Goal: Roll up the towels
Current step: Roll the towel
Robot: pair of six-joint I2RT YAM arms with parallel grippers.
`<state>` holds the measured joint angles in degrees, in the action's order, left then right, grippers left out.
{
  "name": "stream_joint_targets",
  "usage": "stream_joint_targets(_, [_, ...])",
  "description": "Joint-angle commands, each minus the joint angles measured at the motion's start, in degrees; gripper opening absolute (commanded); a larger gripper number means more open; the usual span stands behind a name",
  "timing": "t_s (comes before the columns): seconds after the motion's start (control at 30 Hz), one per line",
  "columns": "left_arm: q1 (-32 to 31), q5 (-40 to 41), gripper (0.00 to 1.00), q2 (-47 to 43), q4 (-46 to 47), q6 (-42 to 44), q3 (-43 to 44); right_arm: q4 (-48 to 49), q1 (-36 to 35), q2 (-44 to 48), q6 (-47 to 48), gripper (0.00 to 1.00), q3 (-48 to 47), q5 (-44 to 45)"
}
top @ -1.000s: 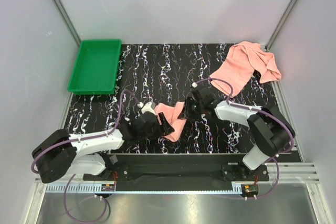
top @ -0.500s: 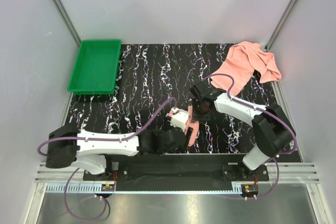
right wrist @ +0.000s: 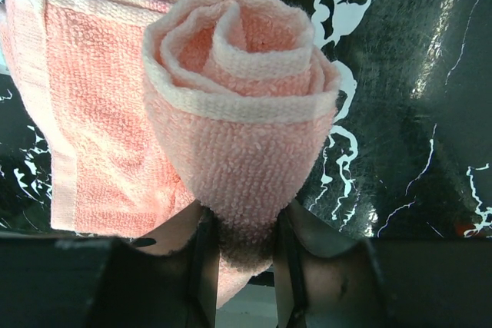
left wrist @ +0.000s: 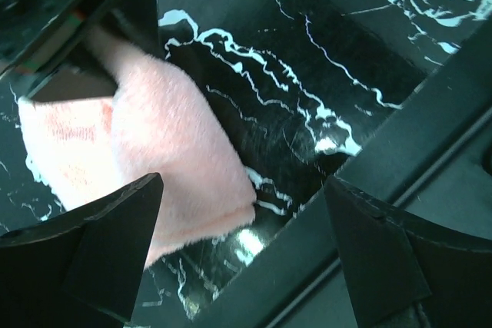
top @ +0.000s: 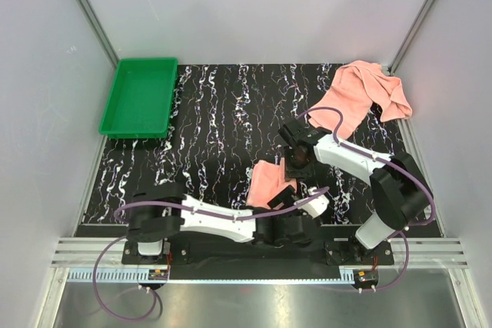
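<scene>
One salmon-pink towel (top: 267,182) lies near the front middle of the table. Its far end is wound into a roll (right wrist: 238,105), and the flat tail (right wrist: 92,128) spreads to one side of it. My right gripper (right wrist: 242,255) is shut on the roll, one finger on each side; from above it (top: 296,163) stands at the towel's right end. My left gripper (left wrist: 242,247) hangs open over the towel's near corner (left wrist: 177,167) by the table's front edge, gripping nothing; from above it (top: 286,209) is low and just right of centre. The second towel (top: 361,97) lies crumpled at the back right.
A green tray (top: 140,97) stands at the back left. The black front rail (left wrist: 400,136) runs just under my left gripper. The left arm (top: 215,224) stretches along the near edge. Grey walls enclose the table on three sides.
The left arm has swung right along the front edge, and its jaws have opened off the towel. The towel has shifted right with it. The right gripper keeps its hold on the roll.
</scene>
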<state>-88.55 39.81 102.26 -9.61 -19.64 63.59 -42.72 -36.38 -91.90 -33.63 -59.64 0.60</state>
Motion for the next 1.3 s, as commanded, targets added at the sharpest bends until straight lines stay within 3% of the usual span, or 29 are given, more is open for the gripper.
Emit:
stream_joint_targets(0.0, [0.2, 5.3, 0.93, 4.3, -0.6, 1.0, 5.0, -1.1, -0.6, 0.7, 1.0, 0.34, -1.4, 1.2])
stream_joint_targets(0.23, [1.2, 9.1, 0.91, 8.3, -9.2, -8.6, 7.0, -1.1, -0.6, 0.3, 1.7, 0.34, -1.4, 1.2])
stream_joint_targets(0.33, [2.7, 9.1, 0.85, 8.1, -11.0, -11.6, 5.7, -1.0, -0.6, 0.1, 1.9, 0.35, -1.4, 1.0])
stream_joint_targets(0.57, [2.9, 7.7, 0.62, 8.3, -10.9, -13.8, 1.6, -1.5, -0.6, -0.8, 2.5, 0.37, -2.7, 1.1])
stream_joint_targets(0.7, [3.0, 6.5, 0.43, 9.4, -10.5, -14.3, 0.8, -1.7, -0.5, -1.4, 2.6, 0.38, -3.1, 1.2])
stream_joint_targets(0.73, [3.0, 6.4, 0.34, 9.4, -10.3, -14.3, 0.7, -1.7, -0.6, -1.6, 2.7, 0.38, -3.2, 1.4])
stream_joint_targets(0.83, [3.1, 6.2, 0.23, 8.7, -10.9, -14.6, 0.4, -2.3, -0.4, -2.4, 3.1, 0.44, -3.8, 2.3])
stream_joint_targets(0.97, [3.3, 4.6, 0.20, 6.3, -10.3, -14.9, -1.2, -2.9, 0.6, -3.5, 4.0, 0.58, -5.5, 2.9])
stream_joint_targets(1.1, [4.0, 1.8, 0.20, 2.3, -10.3, -16.0, -3.1, -3.9, 3.7, -3.5, 5.7, 0.80, -7.3, 3.5])
stream_joint_targets(1.27, [5.1, -1.3, 0.19, -2.4, -9.3, -18.4, -6.6, -4.1, 12.6, -3.1, 8.9, 0.89, -9.8, 3.4])
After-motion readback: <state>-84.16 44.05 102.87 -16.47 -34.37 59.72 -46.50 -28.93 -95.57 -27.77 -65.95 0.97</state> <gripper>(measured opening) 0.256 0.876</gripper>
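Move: About 4 cm ahead of the left hand, 3 cm to its left and 5 cm below is the near end of the towel's rolled part; the flat, unrolled part is some 6 cm ahead and 9 cm left of that hand. The right hand already pinches the roll near its far end, so for it the near end is about 7 cm back and 1 cm left, a little lower. The spare towel lies roughly 20 cm ahead of the right hand and 19 cm to its right. Dipping about 4 cm while easing forward and left over the near end of the roll, the open left hand turns some 15 degrees counter-clockwise and shuts on it, then draws it about 2 cm left. The right hand keeps its pinch until the left has closed, then opens, lets go and backs off some 4 cm forward and 3 cm right. ##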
